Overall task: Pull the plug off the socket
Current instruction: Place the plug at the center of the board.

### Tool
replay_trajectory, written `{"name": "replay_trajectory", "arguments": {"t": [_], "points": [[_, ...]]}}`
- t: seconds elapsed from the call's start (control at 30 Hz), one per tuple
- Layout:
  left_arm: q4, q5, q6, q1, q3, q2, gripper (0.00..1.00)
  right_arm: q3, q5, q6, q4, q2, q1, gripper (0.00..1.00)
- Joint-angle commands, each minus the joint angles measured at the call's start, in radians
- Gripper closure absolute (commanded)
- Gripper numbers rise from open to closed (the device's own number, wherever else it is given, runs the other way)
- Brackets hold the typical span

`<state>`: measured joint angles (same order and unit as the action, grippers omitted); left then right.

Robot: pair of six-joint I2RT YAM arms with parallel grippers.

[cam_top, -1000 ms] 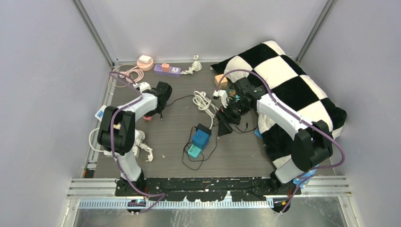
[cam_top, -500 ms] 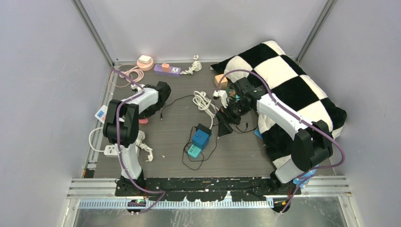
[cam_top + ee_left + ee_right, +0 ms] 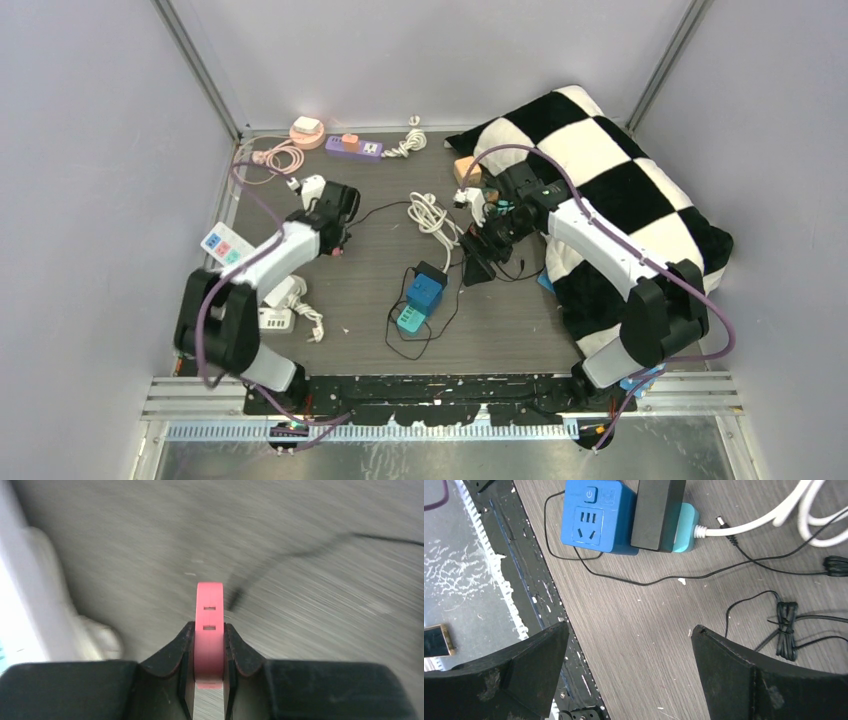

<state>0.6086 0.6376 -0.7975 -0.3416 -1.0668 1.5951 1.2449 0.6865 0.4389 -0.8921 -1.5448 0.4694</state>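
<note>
A blue socket cube [image 3: 423, 293] [image 3: 599, 517] lies mid-table, with a black plug [image 3: 432, 272] [image 3: 656, 512] seated against it beside a teal part [image 3: 685, 526]. My right gripper [image 3: 478, 264] [image 3: 629, 645] hovers just right of the cube, jaws wide open and nothing between them. Far to the left, my left gripper [image 3: 338, 240] [image 3: 210, 645] is shut on a flat pink piece [image 3: 209, 625] with two slots, held above the table. A thin black cable end [image 3: 240, 595] lies just beyond it.
A checkered pillow [image 3: 610, 190] fills the right side. White coiled cable [image 3: 430, 215] lies behind the cube. A purple power strip [image 3: 353, 147] and pink cord [image 3: 285, 155] sit at the back. White power strips [image 3: 225, 243] [image 3: 275, 318] lie at the left.
The left arm has swung: its elbow dropped toward the near left and the wrist shifted slightly back and right, still gripping the pink piece. The right arm has hardly moved.
</note>
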Motion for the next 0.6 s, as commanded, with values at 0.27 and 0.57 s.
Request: {"name": "replay_trajectory", "arguments": {"t": [0.27,0.57], "points": [[-0.992,-1.211,0.156,-0.126,0.134,-0.054,1.0,0.013,-0.002,-0.031,0.026,0.148,-0.156,0.03],[-1.009,-1.133,0.118,-0.269,-0.176,0.318,0.99,-0.068,-0.12,-0.269,0.24,0.208,-0.287,0.02]]}}
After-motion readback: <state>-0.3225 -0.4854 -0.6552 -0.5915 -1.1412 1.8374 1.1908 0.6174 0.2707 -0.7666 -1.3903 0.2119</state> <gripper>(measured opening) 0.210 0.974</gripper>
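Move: The left hand already holds the pink plug; the board's centre lies about 14 cm to its right and 3 cm back, some 8 cm below. From that hand the white cable coil is 23 cm right and 8 cm ahead, the blue socket 21 cm right and 13 cm back, the green box about 39 cm right and 13 cm ahead. From the open right hand, the board's centre is roughly 20 cm left and 3 cm ahead, 14 cm down. Left hand sweeps the still-held plug some 33 cm right past the coil, turning clockwise; right hand retreats right-forward. ##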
